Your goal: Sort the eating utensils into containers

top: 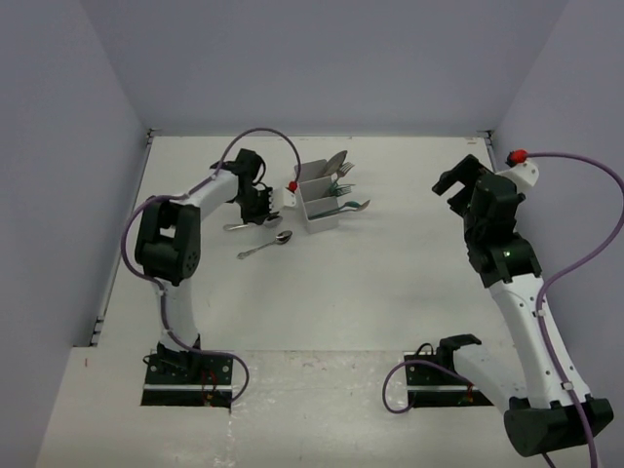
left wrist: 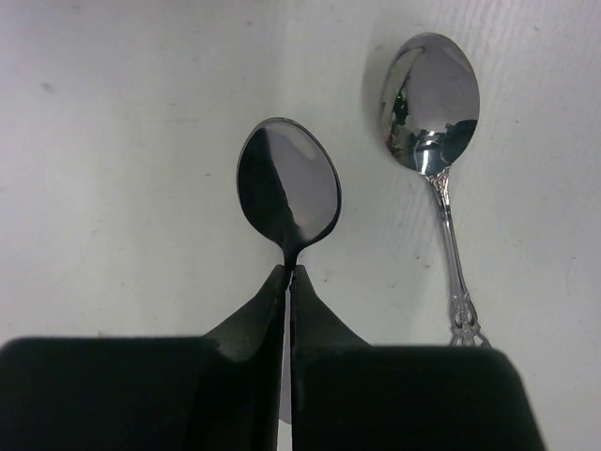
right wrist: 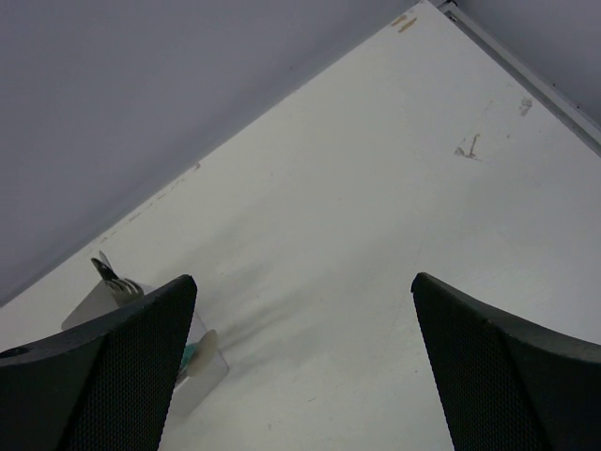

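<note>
My left gripper [top: 257,209] stands just left of the white three-part container [top: 314,216]. In the left wrist view the left gripper [left wrist: 289,272] is shut on the neck of a silver spoon [left wrist: 288,183], bowl pointing away, low over the table. A second silver spoon [left wrist: 430,103] with an ornate handle lies loose to its right; it also shows in the top view [top: 265,246]. The container holds several utensils: a silver spoon [top: 334,163], a fork [top: 344,174] and teal plastic pieces [top: 348,207]. My right gripper [top: 454,185] is open and empty, raised at the right.
Purple walls enclose the table on three sides. The right wrist view shows the open right gripper [right wrist: 305,282] over bare tabletop, the container [right wrist: 103,305] at lower left, and the table's far edge strip [right wrist: 526,70]. The red cable connector on my left wrist is by the container.
</note>
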Available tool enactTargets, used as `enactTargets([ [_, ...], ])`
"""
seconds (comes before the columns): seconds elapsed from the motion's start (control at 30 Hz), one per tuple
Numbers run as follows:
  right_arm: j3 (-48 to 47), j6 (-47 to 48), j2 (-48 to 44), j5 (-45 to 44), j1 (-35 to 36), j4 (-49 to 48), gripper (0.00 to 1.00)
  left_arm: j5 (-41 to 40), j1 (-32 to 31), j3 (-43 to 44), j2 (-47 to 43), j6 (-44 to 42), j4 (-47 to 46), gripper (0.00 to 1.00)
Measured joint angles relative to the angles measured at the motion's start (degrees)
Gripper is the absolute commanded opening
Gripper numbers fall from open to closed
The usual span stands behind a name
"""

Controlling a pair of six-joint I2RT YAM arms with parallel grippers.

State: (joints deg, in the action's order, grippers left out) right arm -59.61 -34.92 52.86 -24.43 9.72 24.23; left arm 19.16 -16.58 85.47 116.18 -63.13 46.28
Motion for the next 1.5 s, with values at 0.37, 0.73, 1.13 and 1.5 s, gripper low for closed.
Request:
enactTargets([
  [0.37, 0.15, -0.07, -7.32, 0.15, 0.0, -2.45, 0.99, 3.85, 0.2, -0.11, -17.97, 10.69, -9.86, 0.0],
  [0.73, 2.01, 0.9, -14.51, -0.52, -0.02, -5.68, 0.99, 14.08, -0.13, -29.79, -38.32, 55.84, -70.53, 0.0],
  [1.13, 3.13, 1.44, -14.99, 0.2, -0.02, -5.99, 0.99, 21.44, -7.32, -33.62, -30.77, 71.89, -95.08, 0.0],
  [1.5, 3.93, 1.36, -13.94, 0.2, -0.02, -6.25, 0.99, 26.4, -10.88, -32.87, -20.17, 62.9, -97.13, 0.0],
])
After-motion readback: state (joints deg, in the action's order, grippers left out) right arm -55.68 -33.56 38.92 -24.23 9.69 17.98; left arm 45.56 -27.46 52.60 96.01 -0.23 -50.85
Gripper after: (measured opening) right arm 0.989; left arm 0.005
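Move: My left hand already holds a spoon at its neck, just above the table. The container's near compartment, where the other spoons stand, is about 16 cm to its right and 2 cm ahead. The container's middle is some 7 cm ahead and 15 cm right. A loose spoon lies around 7 cm back, straight behind the hand. From my right hand, the near compartment lies roughly 9 cm ahead, 29 cm left and 26 cm below. Keeping the spoon pinched, I swing my left hand steeply up to nearly 30 cm above where it was. Meanwhile I roll the wrist about 70 degrees, so the fingers point right and the spoon stands bowl up. I carry it some 18 cm right to above the container's near side, finally sinking about 6 cm. My empty, open right hand rises and draws back a little. ##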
